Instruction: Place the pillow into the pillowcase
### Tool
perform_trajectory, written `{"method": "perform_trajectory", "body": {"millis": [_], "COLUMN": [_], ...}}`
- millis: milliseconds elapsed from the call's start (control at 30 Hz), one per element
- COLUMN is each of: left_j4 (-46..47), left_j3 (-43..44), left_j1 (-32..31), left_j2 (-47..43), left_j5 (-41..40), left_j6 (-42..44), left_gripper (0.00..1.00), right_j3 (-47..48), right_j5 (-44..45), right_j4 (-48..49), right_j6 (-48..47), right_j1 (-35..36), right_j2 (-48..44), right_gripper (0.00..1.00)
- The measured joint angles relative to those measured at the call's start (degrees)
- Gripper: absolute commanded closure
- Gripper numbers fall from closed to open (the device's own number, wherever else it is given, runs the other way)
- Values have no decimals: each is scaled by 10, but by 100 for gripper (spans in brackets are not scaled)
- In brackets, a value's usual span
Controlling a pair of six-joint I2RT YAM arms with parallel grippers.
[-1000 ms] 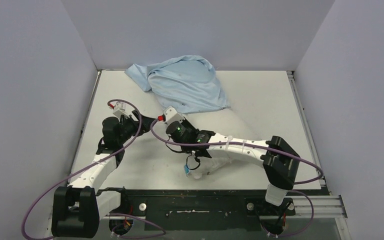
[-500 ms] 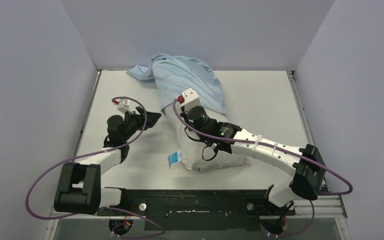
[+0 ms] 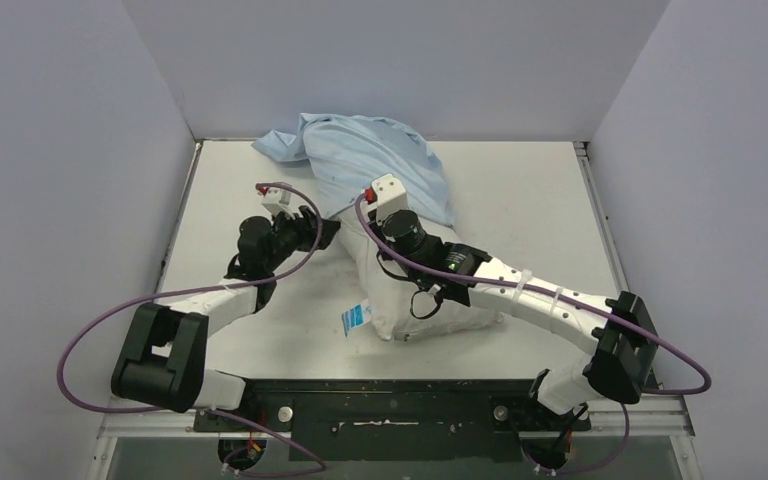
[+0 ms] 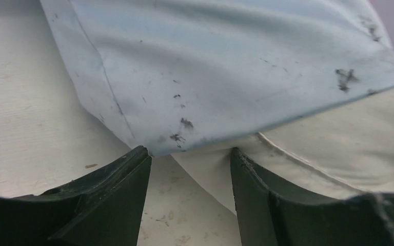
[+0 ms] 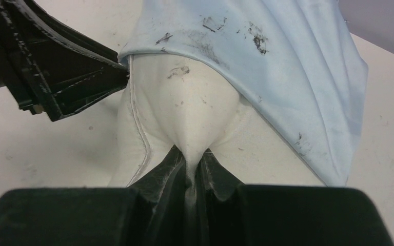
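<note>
The off-white pillow (image 3: 410, 300) lies mid-table, its far end under the hem of the light blue pillowcase (image 3: 380, 160). My right gripper (image 5: 190, 159) is shut on a pinch of the pillow (image 5: 184, 107), just short of the pillowcase (image 5: 287, 66) opening. In the top view the right gripper (image 3: 365, 225) sits over the pillow's far end. My left gripper (image 3: 328, 232) is open at the pillowcase's left hem. Its fingertips (image 4: 142, 154) touch the hem of the pillowcase (image 4: 210, 66), with the pillow (image 4: 338, 133) to the right. Only table and pillow fabric show between its jaws.
Grey walls close in the white table (image 3: 530, 190) on the left, back and right. A blue label (image 3: 352, 318) hangs off the pillow's near left corner. Purple cables (image 3: 90, 340) loop off both arms. A black rail (image 3: 390, 400) runs along the near edge.
The right arm has lifted the pillow higher, and its far end still sits under the pillowcase hem. The left gripper has moved right up to that hem, and its jaws have narrowed slightly.
</note>
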Motion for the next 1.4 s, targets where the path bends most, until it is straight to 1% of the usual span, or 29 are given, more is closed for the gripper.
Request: {"method": "perform_trajectory", "body": {"millis": [167,300,333,367,433,467,500,600,833,967,1133,1267,1400], "left_j4": [-36,-38,-37,-36,-32,-28,-28,-43,-122,-169,-218,-245,-254], "left_j3": [30,34,35,37,40,41,44,49,52,57,89,120,128], "left_j1": [-10,-10,-10,-12,-15,-17,-20,-38,-111,-144,-157,-169,-174], "left_j2": [37,62,68,71,74,73,72,47,-102,-157,-176,-182,-194], "left_j5": [-61,-104,-111,-117,-122,-122,-120,-123,-133,-136,-126,-101,-70], "left_j6": [43,65,71,79,93,98,106,129,159,166,167,167,156], "left_gripper": [46,53,59,71,91,99,100,100,100,100,100,100,100], "right_j3": [0,0,0,0,0,0,0,-8,-37,-38,-30,-24,-24], "right_j5": [-4,-8,-8,-9,-10,-9,-9,-8,3,21,48,69,81], "right_j4": [-3,-3,-3,-3,-3,-3,-2,9,52,75,94,111,126], "right_j6": [7,16,19,21,26,29,32,40,68,88,113,139,173], "right_j1": [0,0,0,0,0,0,-1,-4,-16,-26,-39,-54,-70], "right_j2": [0,0,0,0,0,0,0,0,0,0,3,3,3], "right_gripper": [100,100,100,100,100,100,100,100,100,100,100,100,100]}}
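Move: The near left corner of the pillowcase's rim is right at the left fingertips, about 3 cm ahead, 1 cm left and 3 cm below that hand; the case's heap lies 12 cm ahead, 6 right and 10 below. The pillow, pinched by the right hand, has its bulk some 2 cm back, 8 right and 14 below the right hand; the case's mouth lies about 8 cm ahead, 2 right and 5 below. Left fingers, partly open, push about 4 cm forward and down over the pillowcase's rim corner and pinch it shut, then haul it some 16 cm up, 10 back and 9 right, the hand tipping up roughly 15 degrees. The right hand keeps its pinch on the pillow, nearly still at first, then drives it forward 6 cm, also right and up, towards the mouth, turning clockwise and raising its left side, each about 20 degrees. ##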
